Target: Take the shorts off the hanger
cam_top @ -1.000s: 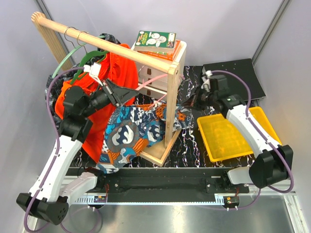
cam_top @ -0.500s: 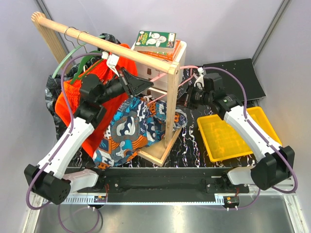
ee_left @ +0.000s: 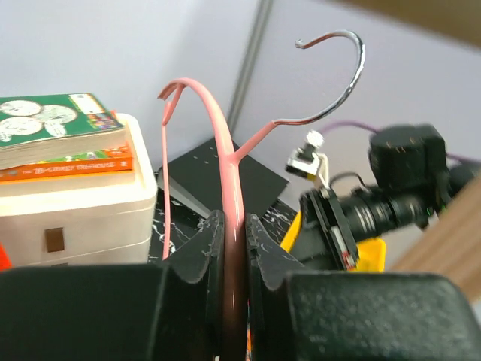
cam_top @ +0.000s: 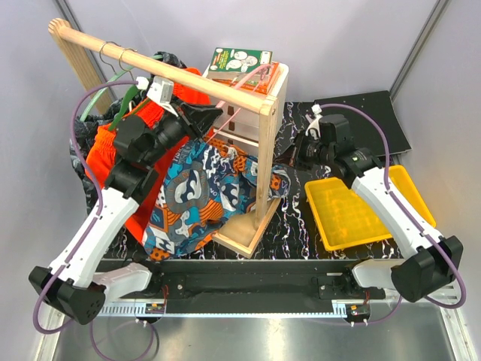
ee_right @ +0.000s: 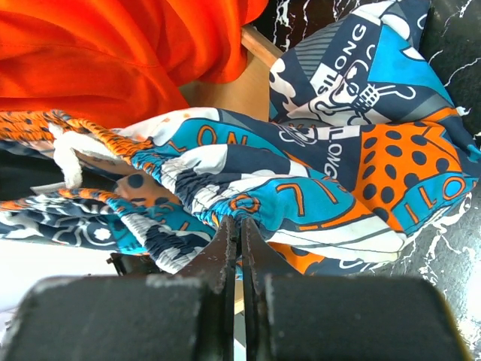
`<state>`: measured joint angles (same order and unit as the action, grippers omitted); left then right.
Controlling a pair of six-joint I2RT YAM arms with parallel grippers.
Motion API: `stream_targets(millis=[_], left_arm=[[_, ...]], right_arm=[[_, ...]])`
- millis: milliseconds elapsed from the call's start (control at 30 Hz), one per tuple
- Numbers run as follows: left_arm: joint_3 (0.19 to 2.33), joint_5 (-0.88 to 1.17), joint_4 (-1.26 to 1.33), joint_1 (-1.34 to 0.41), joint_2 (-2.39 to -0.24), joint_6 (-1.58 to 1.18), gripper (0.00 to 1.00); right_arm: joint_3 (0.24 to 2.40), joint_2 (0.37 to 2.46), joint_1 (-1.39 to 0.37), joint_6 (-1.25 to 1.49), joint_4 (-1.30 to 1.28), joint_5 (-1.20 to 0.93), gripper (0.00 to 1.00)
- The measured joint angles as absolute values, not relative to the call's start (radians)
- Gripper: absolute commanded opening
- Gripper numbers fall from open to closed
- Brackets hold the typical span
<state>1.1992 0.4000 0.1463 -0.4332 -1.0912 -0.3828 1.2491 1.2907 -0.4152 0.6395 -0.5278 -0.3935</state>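
My left gripper is shut on a pink hanger and holds it up beside the wooden rail; its metal hook is free in the air. The blue, orange and white patterned shorts droop below it, spread from the rack's post to the left. My right gripper is shut on the elastic waistband of these shorts at their right end. The plain orange shorts hang behind my left arm. The dark patterned shorts show at the far left.
A wooden rack with an upright post and a base stands in the middle. A cream drawer unit with books is behind it. A yellow tray lies right, a black pad behind. Green hangers are on the rail.
My left gripper has risen and moved back with the pink hanger, up to the rail. The patterned shorts hang about as wide as before. My right gripper has stayed at the waistband, shifting slightly.
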Motion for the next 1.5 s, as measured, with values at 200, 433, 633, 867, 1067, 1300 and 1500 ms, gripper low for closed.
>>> stream_targets(millis=[200, 433, 633, 867, 1067, 1300, 1500], left_arm=[[1.268, 0.355, 0.109, -0.445, -1.134, -0.468, 0.00], [1.152, 0.524, 0.488, -0.464, -1.184, -0.503, 0.00], [1.177, 0.615, 0.687, -0.463, -1.279, -0.557, 0.00], [1.239, 0.598, 0.772, -0.467, -1.345, -0.637, 0.00], [1.180, 0.495, 0.698, -0.468, -1.289, -0.618, 0.00], [1.151, 0.419, 0.457, -0.464, -1.235, -0.585, 0.00], [1.133, 0.373, 0.056, -0.462, -1.118, -0.534, 0.00]], right_arm=[[1.273, 1.309, -0.414, 0.630, -0.530, -0.430, 0.00], [1.316, 1.337, -0.414, 0.628, -0.528, -0.487, 0.00], [1.380, 1.337, -0.414, 0.600, -0.606, -0.416, 0.00], [1.437, 1.390, -0.415, 0.620, -0.598, -0.464, 0.00], [1.437, 1.398, -0.415, 0.617, -0.618, -0.453, 0.00], [1.437, 1.398, -0.416, 0.610, -0.634, -0.386, 0.00], [1.436, 1.396, -0.386, 0.593, -0.663, -0.329, 0.00]])
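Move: The left hand grips the pink hanger; the shorts' waistband hangs round its lower end, some 10 cm below the hand, 4 cm left and 2 back. The rack post stands 12 cm to the hand's right and 2 back, and the drawer unit about 14 cm ahead and 6 right. That waistband part lies roughly 19 cm left of the right hand, 2 back and 8 above; the post is 4 cm left and 2 back. Rightward and up by about 5 cm each, the left hand carries the hanger towards the rack post while its fingers tilt upward. Then it sinks some 11 cm, drifting partly back left as the fingers tip down about 30 degrees. The right hand keeps its shut pinch on the waistband, rising 3 to 4 cm, then settling slightly and easing about 3 cm forward in all. ##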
